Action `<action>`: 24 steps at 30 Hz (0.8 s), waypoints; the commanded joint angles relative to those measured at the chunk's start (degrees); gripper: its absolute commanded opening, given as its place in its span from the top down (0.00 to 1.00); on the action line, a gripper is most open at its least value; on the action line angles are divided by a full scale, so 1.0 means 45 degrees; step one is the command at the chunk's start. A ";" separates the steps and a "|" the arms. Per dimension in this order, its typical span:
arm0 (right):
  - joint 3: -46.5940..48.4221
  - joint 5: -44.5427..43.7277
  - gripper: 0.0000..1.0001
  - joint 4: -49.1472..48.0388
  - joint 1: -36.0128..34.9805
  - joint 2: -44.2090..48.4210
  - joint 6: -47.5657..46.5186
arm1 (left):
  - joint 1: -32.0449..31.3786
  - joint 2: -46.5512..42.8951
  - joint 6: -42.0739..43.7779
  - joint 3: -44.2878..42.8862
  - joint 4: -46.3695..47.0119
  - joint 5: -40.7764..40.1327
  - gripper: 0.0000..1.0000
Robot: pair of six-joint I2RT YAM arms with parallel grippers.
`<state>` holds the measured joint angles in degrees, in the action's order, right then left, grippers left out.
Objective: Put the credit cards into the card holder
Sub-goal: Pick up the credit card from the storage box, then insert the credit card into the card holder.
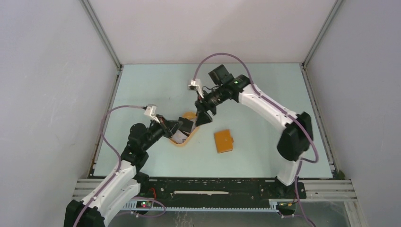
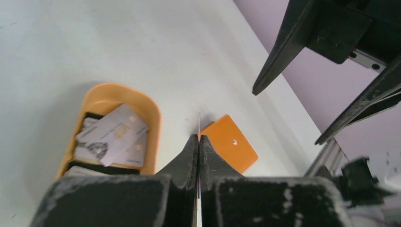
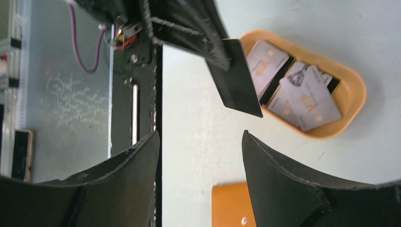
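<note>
My left gripper (image 2: 198, 137) is shut on one credit card (image 2: 199, 124), seen edge-on as a thin line in the left wrist view. The same card (image 3: 239, 80) shows as a dark tilted rectangle in the right wrist view, lifted over the near end of the tray. More pale credit cards (image 2: 113, 135) (image 3: 305, 97) lie in the oval orange tray (image 1: 182, 142). The card holder (image 1: 223, 141) (image 2: 234, 144) (image 3: 229, 205), a flat orange wallet, lies closed on the table to the tray's right. My right gripper (image 3: 201, 135) (image 1: 204, 118) hangs open just beyond the held card, with nothing in it.
The orange tray rim (image 2: 153, 118) (image 3: 354, 94) sits left of the wallet. The black base rail (image 3: 158, 94) runs along the table's near edge. Grey enclosure walls (image 1: 52, 94) stand on both sides, and both arms crowd the middle over the tray.
</note>
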<state>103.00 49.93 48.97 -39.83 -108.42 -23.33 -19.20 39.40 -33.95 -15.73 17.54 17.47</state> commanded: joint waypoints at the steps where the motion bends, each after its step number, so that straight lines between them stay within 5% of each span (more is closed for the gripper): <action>1: -0.2222 -0.0177 0.27 0.0529 -0.0033 0.2778 -0.1962 | -0.0871 0.0271 0.1660 0.0054 0.1404 0.2673 1.00; 8: -0.6015 -0.0593 0.20 0.0366 0.0423 0.5742 -0.3150 | -0.3972 0.1759 0.4128 -0.0345 0.2922 0.2827 1.00; 24: -0.6815 0.0692 0.25 0.0450 0.0515 0.4937 -0.3519 | -0.5435 0.4076 0.4058 -0.0651 0.6218 0.3358 1.00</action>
<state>72.01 50.72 51.86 -37.19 -86.02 -38.72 -42.94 56.84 -15.57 -15.81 39.13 31.79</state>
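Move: The left gripper already pinches the black card, its tips some 14 cm above the table. The card holder lies about 20 cm to its right, 3 cm back and 14 cm below; the storage box sits 3 cm ahead, straight across, 13 cm down. From the open right gripper, the black card is about 8 cm left, 2 cm back and 2 cm lower; the card holder is 10 cm right, 5 cm back, 15 cm down, and the storage box 9 cm left, 2 cm ahead, 14 cm down. Carry the black card with the left gripper some 15 cm right and back, from above the storage box towards the card holder, keeping it pinched, and swing the wrist about 40 degrees clockwise while its fingers tip up. Take the open right gripper along, about 12 cm right and back, then sink some 5 cm, ending with its fingers facing the card. ##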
